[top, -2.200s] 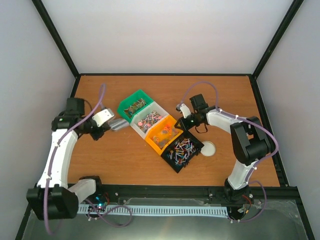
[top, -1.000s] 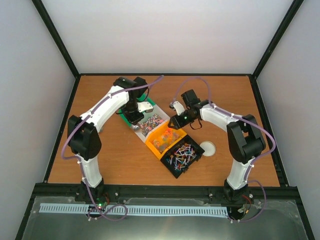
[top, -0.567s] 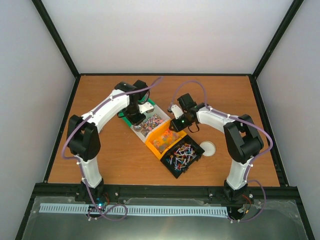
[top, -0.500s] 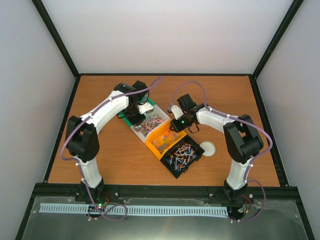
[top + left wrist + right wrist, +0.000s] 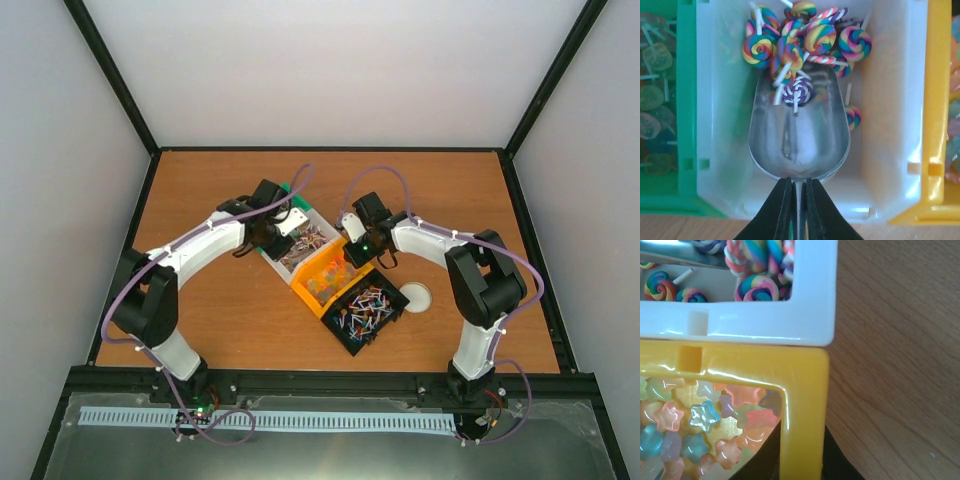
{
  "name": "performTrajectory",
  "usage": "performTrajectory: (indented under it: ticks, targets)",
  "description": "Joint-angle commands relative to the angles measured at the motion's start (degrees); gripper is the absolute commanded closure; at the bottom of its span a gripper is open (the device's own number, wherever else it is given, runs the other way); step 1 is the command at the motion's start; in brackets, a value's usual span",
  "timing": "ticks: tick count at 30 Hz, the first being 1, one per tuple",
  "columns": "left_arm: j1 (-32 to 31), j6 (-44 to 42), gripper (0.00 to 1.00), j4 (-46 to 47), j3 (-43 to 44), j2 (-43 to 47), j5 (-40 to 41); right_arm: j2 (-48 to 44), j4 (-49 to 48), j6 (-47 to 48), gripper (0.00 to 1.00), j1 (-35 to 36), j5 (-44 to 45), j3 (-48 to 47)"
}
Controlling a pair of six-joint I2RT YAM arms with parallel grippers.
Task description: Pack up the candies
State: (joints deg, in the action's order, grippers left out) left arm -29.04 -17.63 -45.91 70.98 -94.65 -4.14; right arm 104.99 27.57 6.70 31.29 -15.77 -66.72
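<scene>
My left gripper [image 5: 798, 182] is shut on the handle of a metal scoop [image 5: 798, 145] that lies inside the white bin [image 5: 715, 150]. One purple swirl lollipop [image 5: 799, 89] rests at the scoop's mouth, against a heap of rainbow lollipop candies [image 5: 805, 37]. My right gripper [image 5: 801, 440] is shut on the corner wall of the yellow bin [image 5: 802, 390], one finger inside and one outside. Pastel star candies [image 5: 700, 420] fill that bin. In the top view the left gripper [image 5: 283, 224] is over the white bin [image 5: 312, 240] and the right gripper [image 5: 352, 243] is at the yellow bin [image 5: 328, 276].
Four bins stand in a diagonal row: green [image 5: 288, 188], white, yellow, and black [image 5: 365, 308] with stick-like candies. The green bin [image 5: 685, 100] holds pale flat lollipops. A white round disc [image 5: 416, 295] lies on the wooden table right of the black bin.
My left arm swung from the table's left side to the bins and lowered the scoop into the white bin. My right gripper stayed at the yellow bin's corner.
</scene>
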Motion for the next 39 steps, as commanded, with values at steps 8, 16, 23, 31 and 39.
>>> performTrajectory:
  ticks: [8,16,23,31,39]
  targets:
    - [-0.49,1.56,0.99,26.84,-18.01,2.33,-5.37,-0.75,-0.45,1.30,0.97,0.79,0.44,0.60]
    - [2.82,-0.14,0.99,35.52,-28.11,14.77,-7.54,-1.77,-0.64,-0.17,0.97,0.31,2.98,1.62]
    - [5.32,-0.72,0.99,42.13,-34.30,23.42,-10.93,-1.84,-0.51,0.44,0.97,-0.15,2.21,2.65]
    - [6.80,0.09,0.99,42.72,-38.37,30.04,-13.86,-2.26,-0.05,1.28,0.97,-0.99,2.26,2.40]
    - [7.57,2.38,0.99,38.35,-40.95,39.94,-13.87,-1.87,0.45,1.33,0.97,-2.23,2.41,1.55]
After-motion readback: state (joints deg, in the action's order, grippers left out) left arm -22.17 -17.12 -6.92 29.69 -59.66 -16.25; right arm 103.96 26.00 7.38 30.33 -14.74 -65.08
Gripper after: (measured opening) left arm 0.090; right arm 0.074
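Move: The left hand holds the scoop handle over the near-left wall of the white bin; the lollipop pile it digs into lies about 4 cm ahead, 6 cm to its right and some 7 cm below. The green bin's middle is around 9 cm ahead and 2 cm left, the yellow bin's 5 cm back and 11 cm right, both roughly 7 cm lower. From the right hand, shut on the yellow bin's rim, the pile is some 4 cm ahead, 10 cm left and 2 cm lower. Forward, right and down by a couple of centimetres, the left hand first drives the scoop into the lollipops in the white bin, then draws back, left and up about 5 cm each way. Throughout, the wrist tips the fingers up towards forward-right, some 35 degrees in all, levelling the bowl. The left fingers keep the handle; the right hand stays pinched on the yellow bin's rim. ##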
